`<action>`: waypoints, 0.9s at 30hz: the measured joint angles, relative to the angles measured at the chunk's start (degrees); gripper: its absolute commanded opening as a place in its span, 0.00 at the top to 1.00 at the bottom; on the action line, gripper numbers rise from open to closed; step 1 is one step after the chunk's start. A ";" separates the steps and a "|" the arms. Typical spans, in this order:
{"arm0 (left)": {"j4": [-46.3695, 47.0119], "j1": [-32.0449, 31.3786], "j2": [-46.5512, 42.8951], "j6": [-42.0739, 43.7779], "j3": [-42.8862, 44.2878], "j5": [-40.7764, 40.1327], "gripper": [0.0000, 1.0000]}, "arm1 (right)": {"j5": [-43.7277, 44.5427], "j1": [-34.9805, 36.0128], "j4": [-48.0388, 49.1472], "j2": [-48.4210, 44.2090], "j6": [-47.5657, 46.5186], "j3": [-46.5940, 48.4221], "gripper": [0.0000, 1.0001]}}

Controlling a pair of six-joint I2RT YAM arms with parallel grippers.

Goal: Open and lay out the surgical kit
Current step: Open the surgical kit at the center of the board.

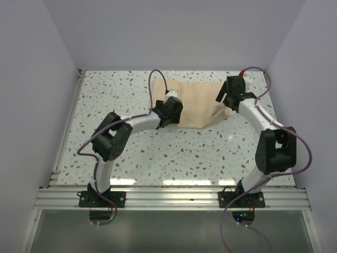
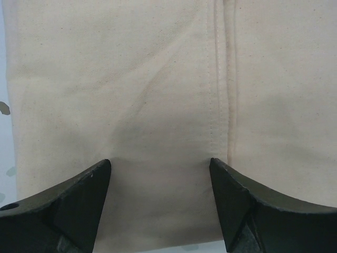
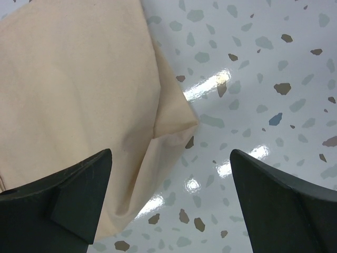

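Note:
The surgical kit (image 1: 197,103) is a folded beige cloth wrap lying flat at the back middle of the table. My left gripper (image 1: 172,112) hangs low over its left part. In the left wrist view the left gripper (image 2: 159,163) is open, with its tips resting at the cloth (image 2: 158,79) beside a stitched seam (image 2: 213,95). My right gripper (image 1: 225,98) sits at the wrap's right edge. In the right wrist view the right gripper (image 3: 171,153) is open over a folded corner of the cloth (image 3: 174,121) and bare table, holding nothing.
The speckled terrazzo tabletop (image 1: 174,153) is boxed in by pale walls at the back and both sides. An aluminium rail (image 1: 174,196) runs along the near edge by the arm bases. Purple cables (image 1: 152,84) loop above both arms.

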 measured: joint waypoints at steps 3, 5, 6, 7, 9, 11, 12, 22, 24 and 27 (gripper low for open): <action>0.15 -0.39 0.00 0.59 0.00 0.17 0.19 | -0.04 0.00 0.07 0.00 0.00 0.00 0.02; -0.11 -0.92 0.02 1.05 0.33 0.17 0.19 | -0.04 0.00 0.17 0.00 0.00 0.00 0.02; -0.35 -1.22 0.09 1.11 0.72 0.20 0.19 | -0.04 0.00 0.22 0.00 -0.02 0.00 0.02; -0.72 -1.62 0.22 1.16 1.44 0.20 0.20 | -0.04 0.00 0.24 0.00 -0.02 0.00 0.02; -1.86 -2.29 0.90 1.14 3.63 0.13 0.21 | -0.04 0.00 0.31 0.00 -0.04 0.00 0.02; -2.58 -2.82 1.97 0.96 5.66 0.00 0.23 | -0.04 0.00 0.39 0.00 -0.04 0.00 0.02; -2.84 -2.97 2.40 0.94 6.21 -0.02 0.28 | -0.04 0.00 0.39 0.00 -0.04 0.00 0.02; -8.24 -3.08 4.98 -0.33 8.48 -1.46 1.00 | -0.04 0.00 0.42 0.00 -0.09 0.00 0.02; -9.40 -3.10 5.07 -0.02 9.31 -1.70 1.00 | -0.07 0.00 0.44 0.00 -0.11 -0.09 0.02; -10.62 -3.04 5.05 -0.20 10.10 -1.97 1.00 | -0.09 0.00 0.52 0.00 -0.11 -0.28 0.02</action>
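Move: The free right-hand edge of the folded left flap lies about 3 cm to the left gripper's right, level with it fore and aft and roughly 1 cm below. The kit's outer left edge is some 8 cm to the gripper's left and 8 cm ahead. The opened right flap centres about 17 cm right and 9 cm ahead. From the right gripper, that free edge lies some 24 cm left, 4 cm back and 11 cm below. Bring the left gripper about 3.5 cm to the right, rising some 1 cm on the way, so that its open fingers straddle the left flap's free edge near the kit's near side. Then sink about 2 cm, ease roughly 1 cm back left and close the fingers fully to pinch that edge, rolling the hand's left side up about 5 degrees. ##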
